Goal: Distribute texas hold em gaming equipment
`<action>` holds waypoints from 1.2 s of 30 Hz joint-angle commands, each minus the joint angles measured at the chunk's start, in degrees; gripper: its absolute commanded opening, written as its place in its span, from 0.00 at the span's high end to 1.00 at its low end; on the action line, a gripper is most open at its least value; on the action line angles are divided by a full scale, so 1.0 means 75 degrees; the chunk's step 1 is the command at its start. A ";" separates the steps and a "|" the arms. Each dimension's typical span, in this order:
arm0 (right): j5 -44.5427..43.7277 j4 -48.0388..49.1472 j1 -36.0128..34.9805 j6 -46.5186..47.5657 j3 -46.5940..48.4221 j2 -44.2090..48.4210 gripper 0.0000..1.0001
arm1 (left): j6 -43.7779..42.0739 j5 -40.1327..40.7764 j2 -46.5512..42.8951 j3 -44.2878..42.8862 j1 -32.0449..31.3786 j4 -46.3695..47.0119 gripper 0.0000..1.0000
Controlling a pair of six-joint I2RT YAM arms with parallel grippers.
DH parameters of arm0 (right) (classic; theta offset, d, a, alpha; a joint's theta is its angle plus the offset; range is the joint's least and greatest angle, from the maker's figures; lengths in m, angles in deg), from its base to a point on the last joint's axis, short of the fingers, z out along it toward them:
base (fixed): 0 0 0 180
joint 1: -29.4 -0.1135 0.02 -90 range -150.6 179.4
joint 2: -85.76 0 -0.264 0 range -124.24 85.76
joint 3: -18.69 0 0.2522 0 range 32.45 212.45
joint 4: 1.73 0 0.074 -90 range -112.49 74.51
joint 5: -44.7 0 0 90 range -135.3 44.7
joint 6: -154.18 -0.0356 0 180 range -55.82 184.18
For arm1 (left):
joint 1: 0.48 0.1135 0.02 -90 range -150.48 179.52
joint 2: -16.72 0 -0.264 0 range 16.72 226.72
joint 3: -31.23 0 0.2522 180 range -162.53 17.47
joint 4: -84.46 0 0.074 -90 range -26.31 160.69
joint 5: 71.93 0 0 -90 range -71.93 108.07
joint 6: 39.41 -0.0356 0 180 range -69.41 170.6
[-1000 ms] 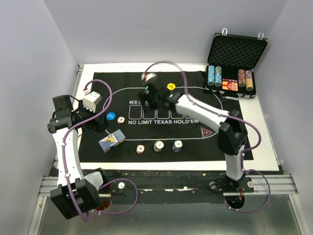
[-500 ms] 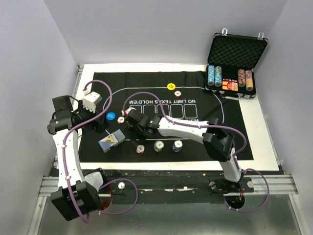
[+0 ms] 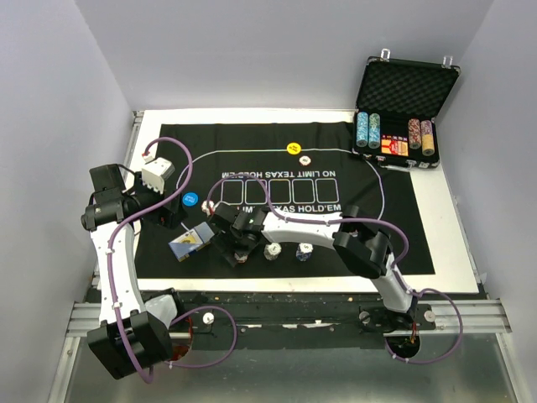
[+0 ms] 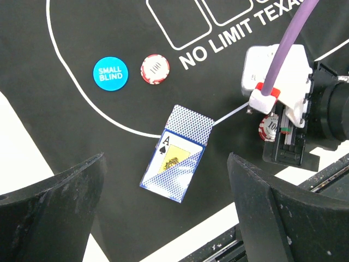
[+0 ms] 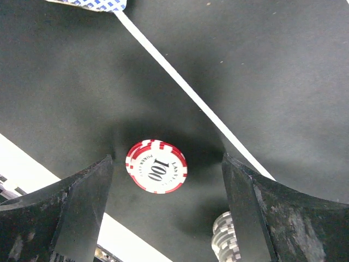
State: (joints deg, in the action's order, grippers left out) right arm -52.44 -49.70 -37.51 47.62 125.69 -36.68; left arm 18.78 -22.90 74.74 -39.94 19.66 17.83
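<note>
A red-and-white "100" chip stack lies on the black mat between the fingers of my right gripper, which is open and apart from it on both sides. In the top view the right gripper reaches low over the mat's near left. The blue deck box with an ace face lies just left of it. My left gripper hovers open off to the back left of the box, holding nothing. Farther up the mat lie a blue "small blind" button and another red chip. A yellow button sits at the far side.
Two speckled chip stacks stand right of the right gripper, the nearer one grey-white. An open black case with chip rows sits at the back right. The mat's white front border is close by.
My right arm swung from the far side near the yellow button to the near left and came down over the red chip stack. The left arm stayed still.
</note>
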 commanded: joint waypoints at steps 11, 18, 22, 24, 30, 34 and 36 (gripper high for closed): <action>0.0260 0.0097 -0.0230 -0.0207 -0.0278 -0.0340 0.21 | 0.0000 -0.0068 -0.0013 -0.0022 0.0068 -0.0042 0.01; 0.0190 0.0086 -0.0230 -0.0218 -0.0278 -0.0363 0.35 | -0.0012 0.0002 -0.0095 0.0084 0.0068 0.0017 0.01; 0.0155 0.0051 -0.0230 -0.0230 -0.0337 -0.0340 0.42 | -0.0012 0.0025 -0.0119 0.0084 0.0080 0.0029 0.01; 0.0073 0.0027 -0.0254 -0.0242 -0.0372 -0.0305 0.45 | -0.0024 0.0025 -0.0107 0.0072 0.0092 0.0029 0.01; -0.0056 -0.0055 -0.0336 -0.0312 -0.0419 -0.0246 0.53 | -0.0024 0.0013 -0.0119 0.0037 0.0103 0.0040 0.01; -0.0091 -0.0067 -0.0348 -0.0370 -0.0396 -0.0246 0.61 | -0.0012 -0.0010 -0.0142 0.0049 0.0104 0.0040 0.01; -0.0126 -0.0067 -0.0359 -0.0429 -0.0337 -0.0211 0.68 | -0.0024 0.0002 -0.0177 0.0060 0.0092 0.0029 0.01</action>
State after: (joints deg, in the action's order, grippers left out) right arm -53.66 -48.63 -38.67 46.20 124.70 -37.29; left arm 18.76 -22.86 74.74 -39.94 19.81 17.88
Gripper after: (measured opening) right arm 0.499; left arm 0.990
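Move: The short stack of red-and-white 100 chips lies only about 1 cm back from the right hand and 1 cm below, between its open fingers. On that side, the white chip stack stands some 8 cm to the right, level with the hand, and the card box about 13 cm left and 3 cm ahead. From the left hand, the 100 chips lie roughly 16 cm right, 8 cm back and 18 cm below. The right hand settles about 1 cm back and down, then closes its fingers to pinch the 100 chips. ##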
